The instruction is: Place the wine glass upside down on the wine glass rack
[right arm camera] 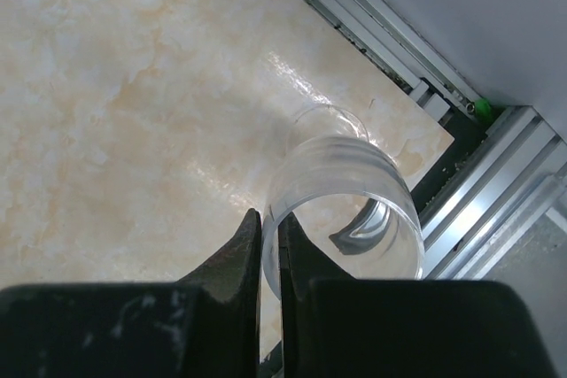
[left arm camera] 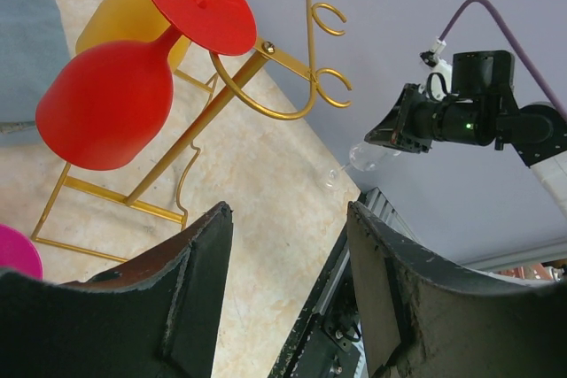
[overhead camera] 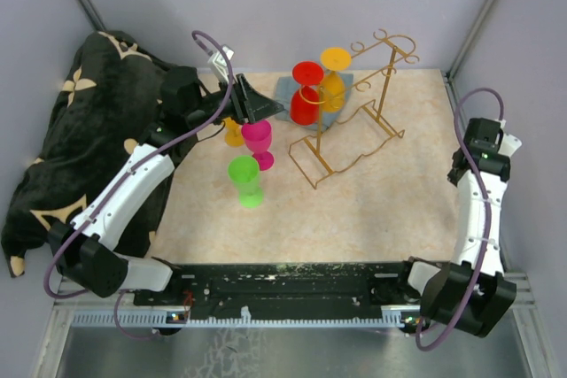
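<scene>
The gold wire wine glass rack stands at the back middle of the table, and its rail and curled loops fill the left wrist view. A red glass and a yellow glass hang upside down on it. My right gripper is shut on the rim wall of a clear wine glass, one finger inside and one outside, low over the table's right side. My left gripper is open and empty beside a magenta glass.
A green glass and a small orange glass stand near the magenta one. A grey mat lies behind the rack. A black patterned blanket is heaped at the left. The metal table rail runs close to the clear glass.
</scene>
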`<action>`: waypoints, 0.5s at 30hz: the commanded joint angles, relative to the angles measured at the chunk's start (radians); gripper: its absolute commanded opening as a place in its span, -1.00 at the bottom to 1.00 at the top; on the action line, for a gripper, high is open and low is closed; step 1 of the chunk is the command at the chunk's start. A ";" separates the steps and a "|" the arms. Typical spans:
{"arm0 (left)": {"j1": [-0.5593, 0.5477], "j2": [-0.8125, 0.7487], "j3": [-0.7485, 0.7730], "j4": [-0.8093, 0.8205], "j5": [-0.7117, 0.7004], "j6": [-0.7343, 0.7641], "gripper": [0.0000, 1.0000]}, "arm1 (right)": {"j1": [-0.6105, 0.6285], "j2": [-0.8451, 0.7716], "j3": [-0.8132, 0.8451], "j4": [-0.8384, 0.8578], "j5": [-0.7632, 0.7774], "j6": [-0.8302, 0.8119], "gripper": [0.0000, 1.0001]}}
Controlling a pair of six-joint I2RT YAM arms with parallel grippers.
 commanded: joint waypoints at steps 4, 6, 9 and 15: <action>-0.004 0.000 0.025 0.016 -0.004 0.009 0.21 | -0.005 -0.090 0.188 0.047 -0.070 0.038 -1.00; -0.005 0.001 0.042 0.001 -0.007 0.009 0.21 | -0.003 -0.107 0.229 0.073 -0.092 0.053 -1.00; -0.005 -0.003 0.064 -0.011 -0.018 0.013 0.21 | 0.008 -0.105 0.328 0.090 -0.106 0.069 -1.00; -0.005 0.002 0.120 -0.040 -0.033 0.026 0.20 | 0.019 -0.090 0.497 0.168 -0.179 0.137 -1.00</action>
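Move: About 31 cm to the right hand's left and 24 cm ahead of it stands the wine glass rack, its middle slightly lower than the fingers, which already pinch the clear wine glass at the bowl's rim. On the rack hang the red glass, some 44 cm left and 26 cm ahead of that hand, and the yellow glass, roughly 36 cm left and 31 cm ahead. From the left hand, the rack lies about 13 cm ahead, 20 cm right and 25 cm below. Lifting the clear wine glass off the table, the right hand speeds up almost straight upward by about 16 cm, easing a little forward as well. Its wrist tips the fingers up some 30 degrees out of their downward slant, swinging the glass's foot forward, while the shut fingers keep pinching the bowl wall at its rim. The empty left hand, still part open, starts to rise late, by about 2 cm. ##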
